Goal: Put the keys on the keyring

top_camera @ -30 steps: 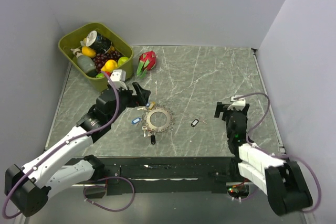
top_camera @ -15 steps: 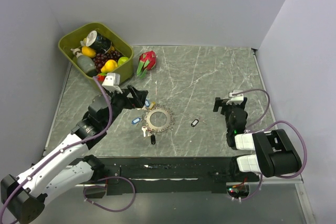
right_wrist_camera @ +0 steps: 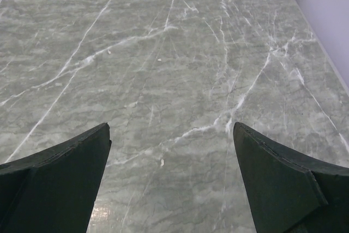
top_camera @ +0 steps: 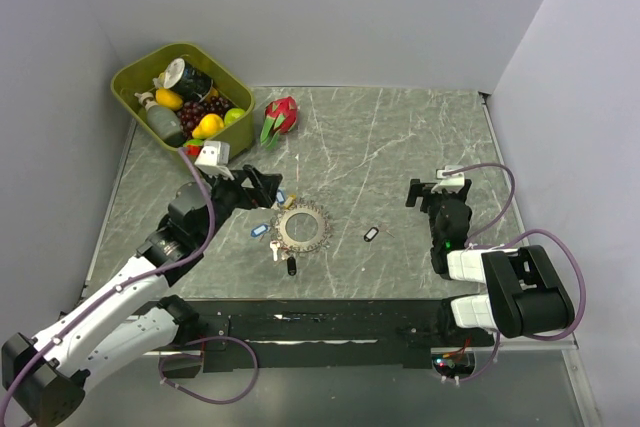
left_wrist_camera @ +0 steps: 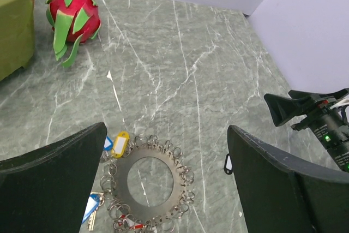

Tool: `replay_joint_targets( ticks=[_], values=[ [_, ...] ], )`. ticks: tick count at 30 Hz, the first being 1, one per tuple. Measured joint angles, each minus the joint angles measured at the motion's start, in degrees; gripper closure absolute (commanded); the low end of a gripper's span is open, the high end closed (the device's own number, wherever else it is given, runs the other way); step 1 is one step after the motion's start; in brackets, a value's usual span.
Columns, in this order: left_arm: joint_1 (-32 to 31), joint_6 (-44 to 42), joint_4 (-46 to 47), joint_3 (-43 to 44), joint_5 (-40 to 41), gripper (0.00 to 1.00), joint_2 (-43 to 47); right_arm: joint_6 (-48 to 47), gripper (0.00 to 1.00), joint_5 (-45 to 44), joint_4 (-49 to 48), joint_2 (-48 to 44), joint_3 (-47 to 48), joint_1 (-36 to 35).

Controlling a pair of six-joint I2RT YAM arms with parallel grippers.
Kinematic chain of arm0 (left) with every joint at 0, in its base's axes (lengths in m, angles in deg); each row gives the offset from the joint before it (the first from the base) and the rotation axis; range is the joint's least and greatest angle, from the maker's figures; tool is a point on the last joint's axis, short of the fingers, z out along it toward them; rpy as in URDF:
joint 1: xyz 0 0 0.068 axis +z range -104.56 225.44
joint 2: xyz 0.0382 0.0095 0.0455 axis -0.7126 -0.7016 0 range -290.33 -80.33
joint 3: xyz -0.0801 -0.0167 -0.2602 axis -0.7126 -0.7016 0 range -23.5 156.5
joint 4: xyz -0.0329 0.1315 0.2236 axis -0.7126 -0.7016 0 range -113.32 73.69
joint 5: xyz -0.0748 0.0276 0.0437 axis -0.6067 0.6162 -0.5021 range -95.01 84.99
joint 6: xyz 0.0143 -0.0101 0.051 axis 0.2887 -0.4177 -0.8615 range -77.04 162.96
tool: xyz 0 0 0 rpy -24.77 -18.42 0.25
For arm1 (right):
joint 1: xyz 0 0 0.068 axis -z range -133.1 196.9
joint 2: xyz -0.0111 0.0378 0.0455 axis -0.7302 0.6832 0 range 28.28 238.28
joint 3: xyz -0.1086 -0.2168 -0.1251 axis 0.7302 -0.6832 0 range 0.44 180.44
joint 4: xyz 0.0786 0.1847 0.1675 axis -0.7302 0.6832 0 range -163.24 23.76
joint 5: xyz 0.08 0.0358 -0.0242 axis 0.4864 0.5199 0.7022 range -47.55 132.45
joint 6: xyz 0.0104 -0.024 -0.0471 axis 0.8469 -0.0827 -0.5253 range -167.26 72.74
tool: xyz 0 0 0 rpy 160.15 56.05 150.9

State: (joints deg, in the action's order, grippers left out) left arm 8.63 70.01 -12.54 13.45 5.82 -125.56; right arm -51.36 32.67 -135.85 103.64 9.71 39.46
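The keyring [top_camera: 319,230] lies flat at the table's middle, a toothed metal ring [left_wrist_camera: 148,151] fringed with small loops. On its edge hang keys with a yellow tag [left_wrist_camera: 120,144], a blue tag [left_wrist_camera: 91,208] and a red tag [left_wrist_camera: 128,223]. A loose black-tagged key [top_camera: 371,234] [left_wrist_camera: 228,163] lies right of the ring. Another black one [top_camera: 291,266] lies just below it. My left gripper [top_camera: 262,185] [left_wrist_camera: 167,128] hovers open up-left of the ring, holding nothing. My right gripper [top_camera: 428,190] [right_wrist_camera: 170,126] stands open over bare table to the right.
A green bin [top_camera: 130,77] of fruit and bottles sits at the back left. A red dragon fruit [top_camera: 281,117] [left_wrist_camera: 73,17] lies beside it. Walls close in on the table's left, back and right sides.
My left gripper has barely moved. The right arm has folded its elbow back while its gripper stayed nearly in place. Keys and ring are unmoved.
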Motion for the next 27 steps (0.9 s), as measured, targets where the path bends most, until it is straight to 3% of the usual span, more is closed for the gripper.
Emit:
replay_joint_targets(
  ticks=[10,17,27],
  values=[
    [0.0,0.22,0.7,0.02,0.02,0.04,-3.15,0.15,0.0,0.24,0.98,0.0,0.07,0.37],
    [0.09,2.6,3.28,0.02,-1.57,0.03,-11.39,0.17,0.0,0.46,1.14,0.0,0.07,0.39],
    [0.15,4.37,-0.37,1.38,-3.26,0.03,-18.71,0.2,0.0,0.87,1.38,0.0,0.15,0.76]
  ],
)
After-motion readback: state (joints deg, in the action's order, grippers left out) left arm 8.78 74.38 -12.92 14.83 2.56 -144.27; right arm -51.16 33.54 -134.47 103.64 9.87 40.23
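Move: The keyring lies almost under the left hand, about 26 cm below it, some 3 cm ahead and 5 cm to its right. The yellow tag is roughly 7 cm beyond the ring's middle and 2 cm left of it; the far blue tag is about 8 cm beyond and 5 cm left of it; the loose black-tagged key is 16 cm right of it and 2 cm nearer. From the right hand, the keyring is about 32 cm left, 6 cm back and 10 cm below. Downward, slowly at first and then faster, the left hand sinks about 10 cm towards the keyring, easing some 3 cm to the right and a little forward as it goes. The wrist tips the open fingers down by roughly 15 degrees; they stay wide apart and are still well above the tags and ring, touching nothing. ##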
